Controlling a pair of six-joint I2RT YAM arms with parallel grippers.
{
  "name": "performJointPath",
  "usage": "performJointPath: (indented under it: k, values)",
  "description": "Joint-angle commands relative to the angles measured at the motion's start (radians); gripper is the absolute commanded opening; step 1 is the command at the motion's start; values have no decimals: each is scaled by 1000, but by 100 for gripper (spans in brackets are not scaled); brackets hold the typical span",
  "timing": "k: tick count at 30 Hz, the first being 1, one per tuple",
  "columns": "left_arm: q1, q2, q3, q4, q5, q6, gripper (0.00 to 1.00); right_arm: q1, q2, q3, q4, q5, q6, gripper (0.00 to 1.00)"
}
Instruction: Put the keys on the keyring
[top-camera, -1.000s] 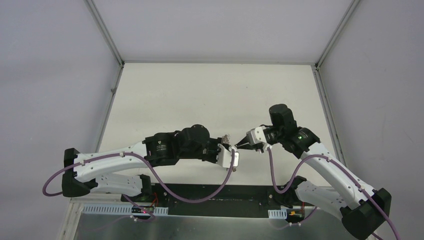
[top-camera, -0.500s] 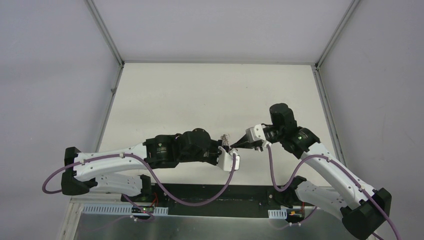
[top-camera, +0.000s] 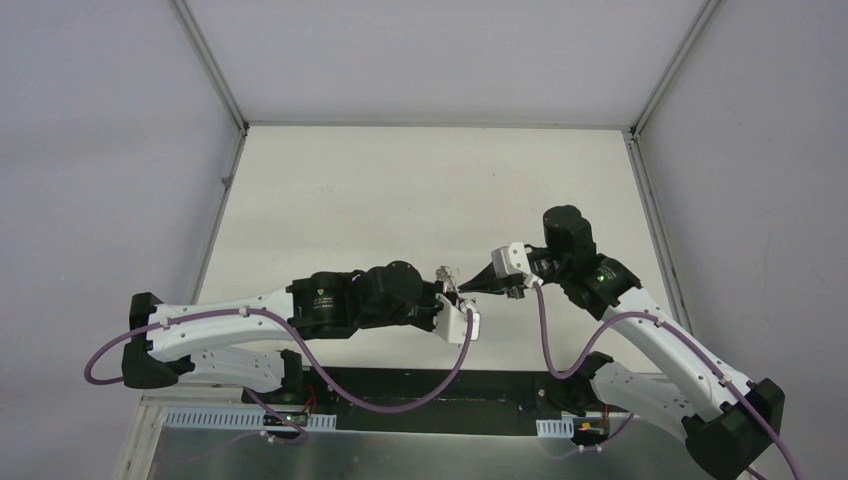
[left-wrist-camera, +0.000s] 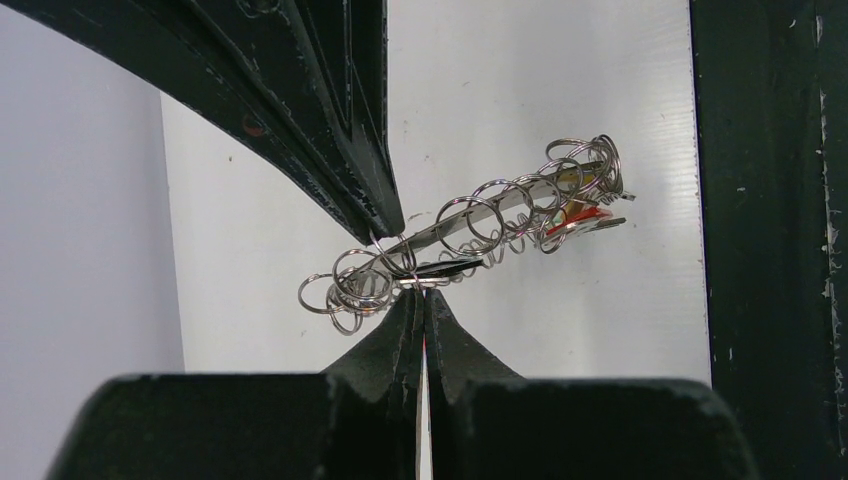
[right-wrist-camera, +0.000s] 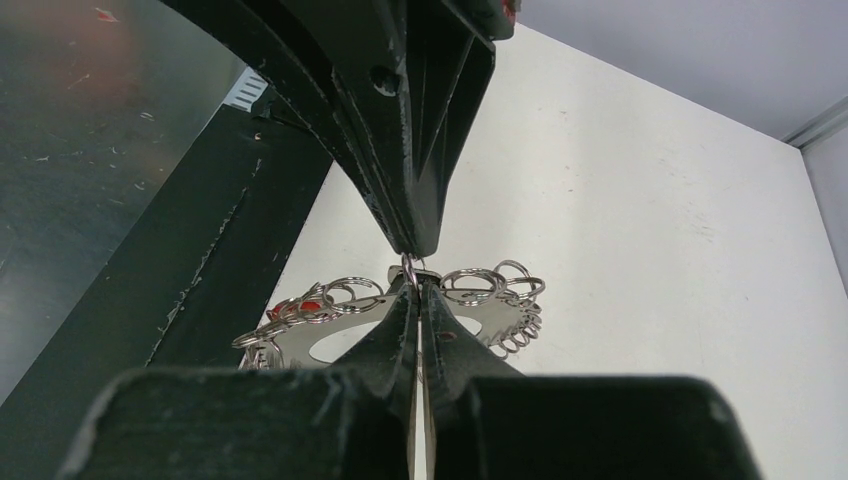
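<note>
The keyring (right-wrist-camera: 250, 345), a flat grey ring edged with small silver loops, hangs in the air between my two grippers; it shows as a small glint in the top view (top-camera: 448, 273) and edge-on in the left wrist view (left-wrist-camera: 500, 205). My left gripper (left-wrist-camera: 421, 291) is shut on a thin loop at its rim. My right gripper (right-wrist-camera: 415, 287) is shut on a small loop there too, its tips almost touching the left fingers (right-wrist-camera: 410, 215). A dark sliver (left-wrist-camera: 452, 268) lies beside the left tips; whether it is one of the keys I cannot tell.
A red tag (left-wrist-camera: 583, 214) hangs on the keyring's far side. The white table (top-camera: 400, 190) lies below, walled at left, back and right. A black strip (top-camera: 430, 385) and a metal plate (top-camera: 400, 455) run along the near edge by the arm bases.
My right gripper has barely moved and was already close to the left gripper, on the keyring. The left arm has shifted slightly. Both grippers have stayed shut.
</note>
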Motion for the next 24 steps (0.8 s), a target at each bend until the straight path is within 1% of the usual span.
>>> performJointPath:
  k: [1,7,8,9,12,13,17,18,21,24]
  values:
    - [-24,-10,-12,-5,-19,-16,0,2,-27,5,125,-6,47,0]
    - [-24,-22,-25,-5,-28,-38,0,2,-49,-47,224,-6,147,0]
    - [-24,-25,-28,-4,-29,-44,3,3,-54,-56,241,-7,163,0]
    - [-24,-28,-29,-3,-32,-51,7,2,-59,-64,255,-7,176,0]
    - [-25,-35,-33,-1,-51,-88,25,3,-73,-80,281,-7,208,0]
    - [-24,-40,-31,3,-64,-112,33,2,-77,-85,288,-4,219,0]
    - [-24,-68,-34,20,-136,-228,57,2,-95,-99,297,12,256,0]
    - [-24,-79,-41,29,-146,-252,61,3,-100,-103,297,14,262,0]
    - [-25,-116,-63,71,-155,-314,68,2,-108,-116,299,18,285,0]
    - [-23,-164,-104,145,-148,-368,71,1,-112,-123,314,25,323,0]
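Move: The small ring is already pinched in the left fingertips. The right fingertips, closing from the other side, have the same ring about 1 cm to the right hand's left and roughly level with it. The keyring's flat plate hangs below, its middle some 2 cm back of the left hand, straight in line sideways and 5 cm down. The red tag is about 6 cm back, level sideways, also 5 cm down. The left hand dips about 1 cm, opens to release the ring, then backs 2 cm left; right keeps hold. ##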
